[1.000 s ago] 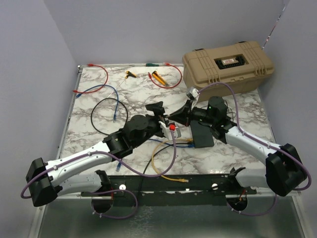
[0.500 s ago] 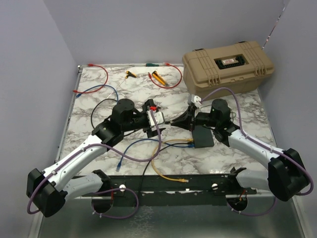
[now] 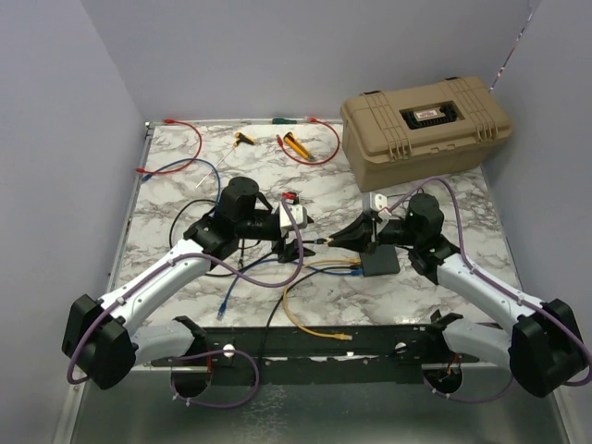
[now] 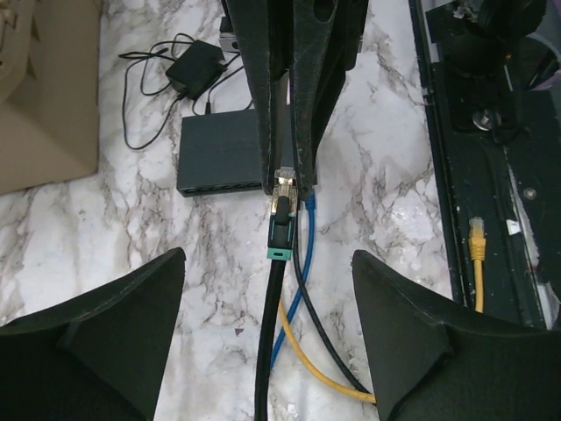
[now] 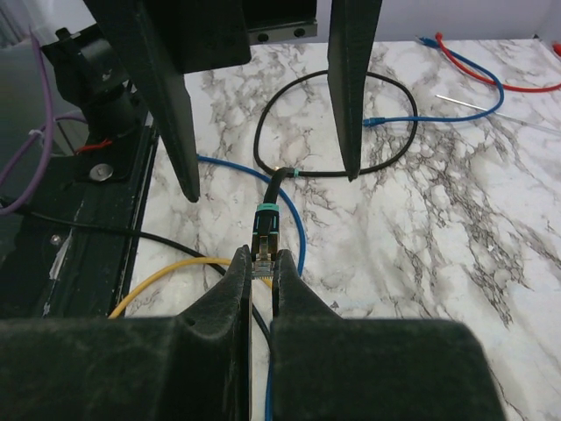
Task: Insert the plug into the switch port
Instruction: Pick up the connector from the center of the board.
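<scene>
My right gripper is shut on the plug, a clear-tipped connector on a black cable with a teal band. In the top view that gripper holds the plug just left of the dark-grey switch, apart from it. The switch lies flat on the marble, ports toward the left arm. My left gripper is open, its fingers wide on either side of the black cable behind the plug, touching nothing. From above it faces the right gripper.
A big tan case stands at the back right. The small black power adapter lies beyond the switch. Yellow and blue cables cross the marble under the grippers. Red cables lie at the back. A black rail runs along the near edge.
My left arm still reaches in to the middle, close to the right gripper. The right gripper has drawn the plug slightly toward the near right, still shut on it.
</scene>
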You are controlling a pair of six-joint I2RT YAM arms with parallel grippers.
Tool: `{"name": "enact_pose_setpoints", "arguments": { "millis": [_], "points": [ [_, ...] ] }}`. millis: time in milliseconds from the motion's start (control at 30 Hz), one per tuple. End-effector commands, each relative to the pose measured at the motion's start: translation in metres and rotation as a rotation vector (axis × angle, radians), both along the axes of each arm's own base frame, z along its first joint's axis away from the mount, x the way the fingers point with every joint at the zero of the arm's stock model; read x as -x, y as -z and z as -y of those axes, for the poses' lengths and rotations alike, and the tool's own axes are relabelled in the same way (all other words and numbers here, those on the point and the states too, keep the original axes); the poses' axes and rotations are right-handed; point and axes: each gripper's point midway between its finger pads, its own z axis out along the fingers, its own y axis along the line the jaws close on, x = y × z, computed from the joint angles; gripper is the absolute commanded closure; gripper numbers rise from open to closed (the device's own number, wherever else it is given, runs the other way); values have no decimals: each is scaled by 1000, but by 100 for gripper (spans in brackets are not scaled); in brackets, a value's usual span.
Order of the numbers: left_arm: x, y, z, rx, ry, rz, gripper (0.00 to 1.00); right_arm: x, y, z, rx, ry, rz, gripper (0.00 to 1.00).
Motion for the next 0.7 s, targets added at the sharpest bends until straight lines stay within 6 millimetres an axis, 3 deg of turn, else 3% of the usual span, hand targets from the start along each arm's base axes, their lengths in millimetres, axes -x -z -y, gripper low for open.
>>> {"name": "enact_pose_setpoints", "arguments": {
  "millis": [0,400,667],
  "points": [
    [11,-10,10,51,96,-41,25,12,-1,-2,-18,-86,30,99],
    [7,-1,13,48,91,-67,55,10,-4,-1,-35,-61,47,99],
    [5,3,12,42,77,-66,59,10,-8,1,-56,-41,58,99]
  ]
}}
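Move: The plug, with its cable trailing towards my left hand, lies about 4 cm to the right of that hand, level fore and aft and perhaps 1 cm lower. My right fingers already hold its clear tip; from that hand its middle is some 2 cm to the left, level in height and forward. From my left hand, the switch is about 19 cm right, 4 cm ahead and 18 cm down, and the blue plug at it about 13 cm right, 1 cm ahead and 19 cm down. I ease my left hand about 1 cm to the right, towards the plug, sinking nearly as much at first and then levelling off. As it settles, I narrow its fingers on either side of the cable end from wide open to a bit under half, without gripping yet. My right hand keeps its pinch on the plug's tip and stays almost still. ##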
